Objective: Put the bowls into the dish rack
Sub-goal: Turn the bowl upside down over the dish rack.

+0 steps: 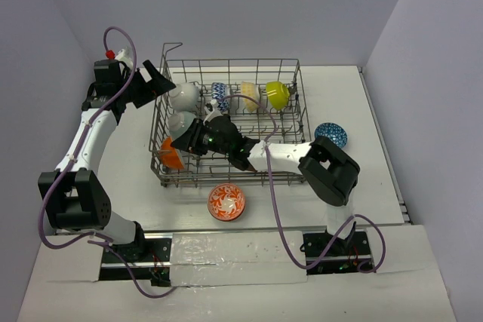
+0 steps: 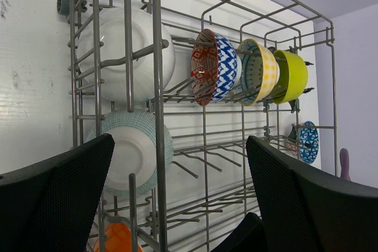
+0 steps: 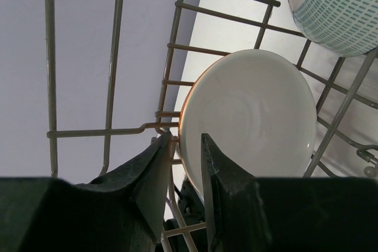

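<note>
The dish rack (image 1: 226, 60) holds two white bowls (image 1: 184, 96) (image 1: 179, 122), a blue-white one (image 1: 219, 96), a pale yellow one (image 1: 250, 96) and a lime one (image 1: 277, 94), all on edge. An orange bowl (image 1: 170, 154) leans in the front left corner. My right gripper (image 1: 181, 143) reaches into the rack. Its jaws stand partly open astride the rim of the orange bowl (image 3: 254, 122), with a gap on the outer side. My left gripper (image 1: 167, 81) hangs wide open outside the rack's far left side, holding nothing.
A red-white bowl (image 1: 226, 201) sits on the table just in front of the rack. A dark-blue patterned bowl (image 1: 330, 134) lies right of the rack. The right arm's cable crosses the rack's front right. Walls close in on three sides.
</note>
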Controlling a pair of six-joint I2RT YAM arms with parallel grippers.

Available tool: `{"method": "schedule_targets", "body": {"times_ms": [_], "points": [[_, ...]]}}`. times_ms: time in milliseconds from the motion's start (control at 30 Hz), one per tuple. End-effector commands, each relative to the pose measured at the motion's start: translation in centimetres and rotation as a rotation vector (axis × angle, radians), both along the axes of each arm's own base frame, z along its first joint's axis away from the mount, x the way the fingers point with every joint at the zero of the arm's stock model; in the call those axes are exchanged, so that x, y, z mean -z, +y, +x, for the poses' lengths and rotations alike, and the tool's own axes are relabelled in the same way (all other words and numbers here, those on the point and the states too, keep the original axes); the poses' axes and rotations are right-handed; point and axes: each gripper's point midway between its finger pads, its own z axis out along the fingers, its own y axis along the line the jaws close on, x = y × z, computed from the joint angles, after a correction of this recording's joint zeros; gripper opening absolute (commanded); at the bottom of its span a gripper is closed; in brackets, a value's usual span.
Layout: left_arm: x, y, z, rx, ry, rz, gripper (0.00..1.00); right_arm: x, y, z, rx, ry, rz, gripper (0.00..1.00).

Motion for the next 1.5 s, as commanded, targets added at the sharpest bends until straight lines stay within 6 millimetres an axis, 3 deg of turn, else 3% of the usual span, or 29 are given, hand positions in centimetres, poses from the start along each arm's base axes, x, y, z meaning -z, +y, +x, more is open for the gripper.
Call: {"method": "schedule_targets", "body": {"times_ms": [0, 233, 533, 833, 1467], "points": [[-2.7, -0.2, 0.5, 0.010, -0.072, -0.012, 0.99, -2.6, 1.2, 0.6, -0.023, -0.047, 0.069, 0.33], [-2.6, -0.2, 0.5, 0.010, -0.071, -0.013, 0.99, -2.7, 1.4, 0.5, -0.031, -0.048, 0.073, 0.15], [-2.7, -0.2, 0.4, 0.011, -0.073, -0.017, 0.99, -2.8, 0.3, 0.7, 0.013, -0.056, 0.056, 0.02], [-2.6, -0.3, 0.4, 0.015, -0.069, -0.025, 0.99, -1.2, -2.3, 0.5, 0.094, -0.038, 0.027, 0.00], [-2.3, -0.6, 0.5, 0.022, -0.063, -0.028, 0.99, 1.4, -5.7, -0.5, 0.163, -0.011, -0.050, 0.00]]}}
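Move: The right hand's parted fingers straddle the upper rim of the orange bowl, which stands on its side in the rack, its middle about 3 cm back, 2 cm left and 4 cm below. The mint bowl lies some 5 cm ahead, 1 cm right; the white bowl about 13 cm ahead, 2 cm right, both some 4 cm below. From the left hand the orange bowl is roughly 17 cm back, 4 cm right and 11 cm below. The right fingers close on the orange bowl's rim, then drag the bowl about 4 cm right, away from the rack's left side. ##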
